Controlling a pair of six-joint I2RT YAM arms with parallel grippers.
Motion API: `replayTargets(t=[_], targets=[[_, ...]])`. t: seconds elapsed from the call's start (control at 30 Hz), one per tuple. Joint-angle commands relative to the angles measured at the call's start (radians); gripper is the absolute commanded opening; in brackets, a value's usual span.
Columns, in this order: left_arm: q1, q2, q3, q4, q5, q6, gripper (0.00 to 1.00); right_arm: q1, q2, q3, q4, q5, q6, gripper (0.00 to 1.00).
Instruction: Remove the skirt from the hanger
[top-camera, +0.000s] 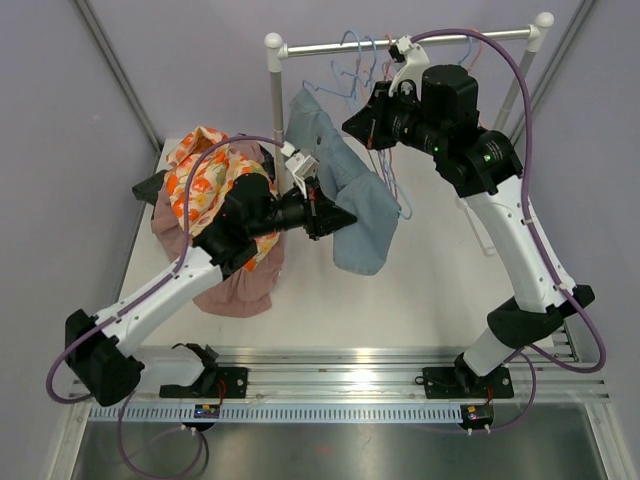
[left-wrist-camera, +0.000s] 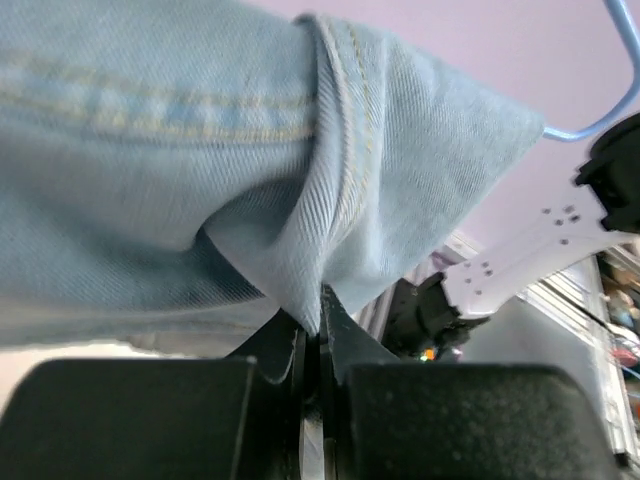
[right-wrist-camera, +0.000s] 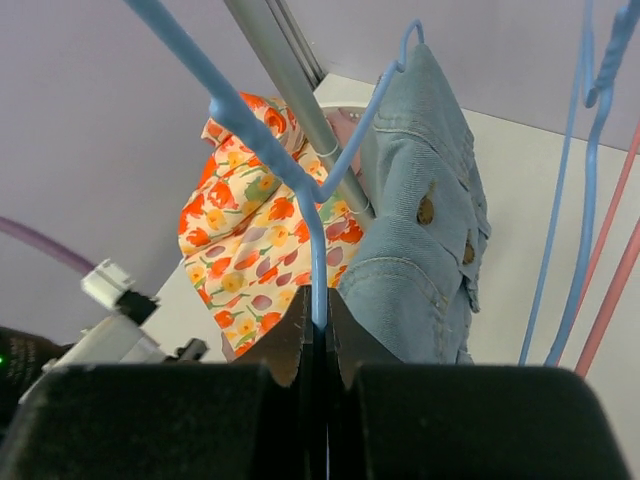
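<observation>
A light blue denim skirt (top-camera: 362, 212) hangs from a blue wire hanger (right-wrist-camera: 318, 262) under the rail. In the right wrist view the skirt (right-wrist-camera: 425, 250) shows brown buttons, draped over one arm of the hanger. My left gripper (top-camera: 331, 216) is at the skirt's lower left side. In the left wrist view its jaws (left-wrist-camera: 318, 318) are shut on a pinched fold of the denim (left-wrist-camera: 300, 150). My right gripper (top-camera: 364, 126) is up beside the skirt's top, and in its own view it (right-wrist-camera: 320, 325) is shut on the hanger's thin blue wire.
A metal rail (top-camera: 410, 45) on a grey post (top-camera: 274, 100) carries more blue and pink hangers (right-wrist-camera: 590, 200). A floral orange-and-yellow garment (top-camera: 205, 180) and a mauve one (top-camera: 240, 285) lie on the table at the left.
</observation>
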Motion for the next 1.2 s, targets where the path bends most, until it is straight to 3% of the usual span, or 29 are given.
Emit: replayTargets(t=[0.0,0.13,0.23,0.37,0.47,0.57,0.67,0.77,0.9,0.93,1.03,1.07,1.17], targets=[[-0.005,-0.108,-0.051,-0.281,-0.241,0.117,0.0,0.009,-0.049,0.062,0.105,0.056,-0.007,0.0],[-0.037,-0.249,-0.229,-0.391,-0.399,0.109,0.0,0.008,0.023,0.21,0.031,0.103,-0.026,0.0],[-0.149,-0.332,-0.4,-0.405,-0.499,0.032,0.0,0.008,0.095,0.318,-0.008,0.114,-0.038,0.0],[-0.395,-0.438,-0.569,-0.422,-0.646,-0.13,0.0,-0.007,0.19,0.479,-0.057,0.111,-0.037,0.0],[-0.552,-0.463,-0.654,-0.427,-0.743,-0.257,0.0,-0.026,0.216,0.51,-0.045,0.102,-0.018,0.0],[-0.702,-0.457,-0.654,-0.468,-0.833,-0.349,0.0,-0.038,0.212,0.478,-0.008,0.091,-0.003,0.0],[-0.793,-0.445,-0.549,-0.605,-0.953,-0.391,0.0,-0.038,0.219,0.47,-0.008,0.085,0.0,0.0],[-0.797,-0.457,-0.403,-0.756,-1.054,-0.342,0.0,-0.038,0.215,0.442,0.003,0.08,0.006,0.0],[-0.778,-0.439,-0.059,-0.876,-1.218,-0.126,0.0,-0.038,0.219,0.404,0.017,0.076,0.014,0.0],[-0.758,-0.393,0.087,-0.897,-1.255,-0.078,0.0,-0.037,0.221,0.401,0.017,0.073,0.017,0.0],[-0.608,-0.328,0.257,-0.933,-1.246,0.107,0.0,-0.038,0.227,0.384,0.022,0.064,0.031,0.0],[-0.48,-0.299,0.327,-0.918,-1.208,0.15,0.0,-0.038,0.227,0.38,0.022,0.061,0.034,0.0],[-0.268,-0.213,0.494,-0.923,-1.114,0.256,0.0,-0.038,0.221,0.352,0.023,0.062,0.037,0.0]])
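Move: The left gripper already pinches the blue skirt; the clothes pile it is bound for lies about 14 cm ahead, 26 cm to its left and 26 cm lower. The rack's left post stands some 16 cm ahead and 12 cm left. The blue hanger held by the right hand is around 10 cm ahead, 3 cm right and 8 cm above. From the right gripper, the skirt's middle is about 2 cm ahead, 3 cm left and 14 cm below; the rail is 12 cm ahead, level sideways, 10 cm above. Keep the left fingers shut on the skirt and yank it down and back off the hanger, some 25 cm down and 19 cm back, drifting left. Then sweep up about 30 cm and forward again, still edging left, turning the fingers counter-clockwise to point more forward. Meanwhile hold the hanger in the right gripper and push it about 6 cm forward, ending slightly higher, towards the rail. ##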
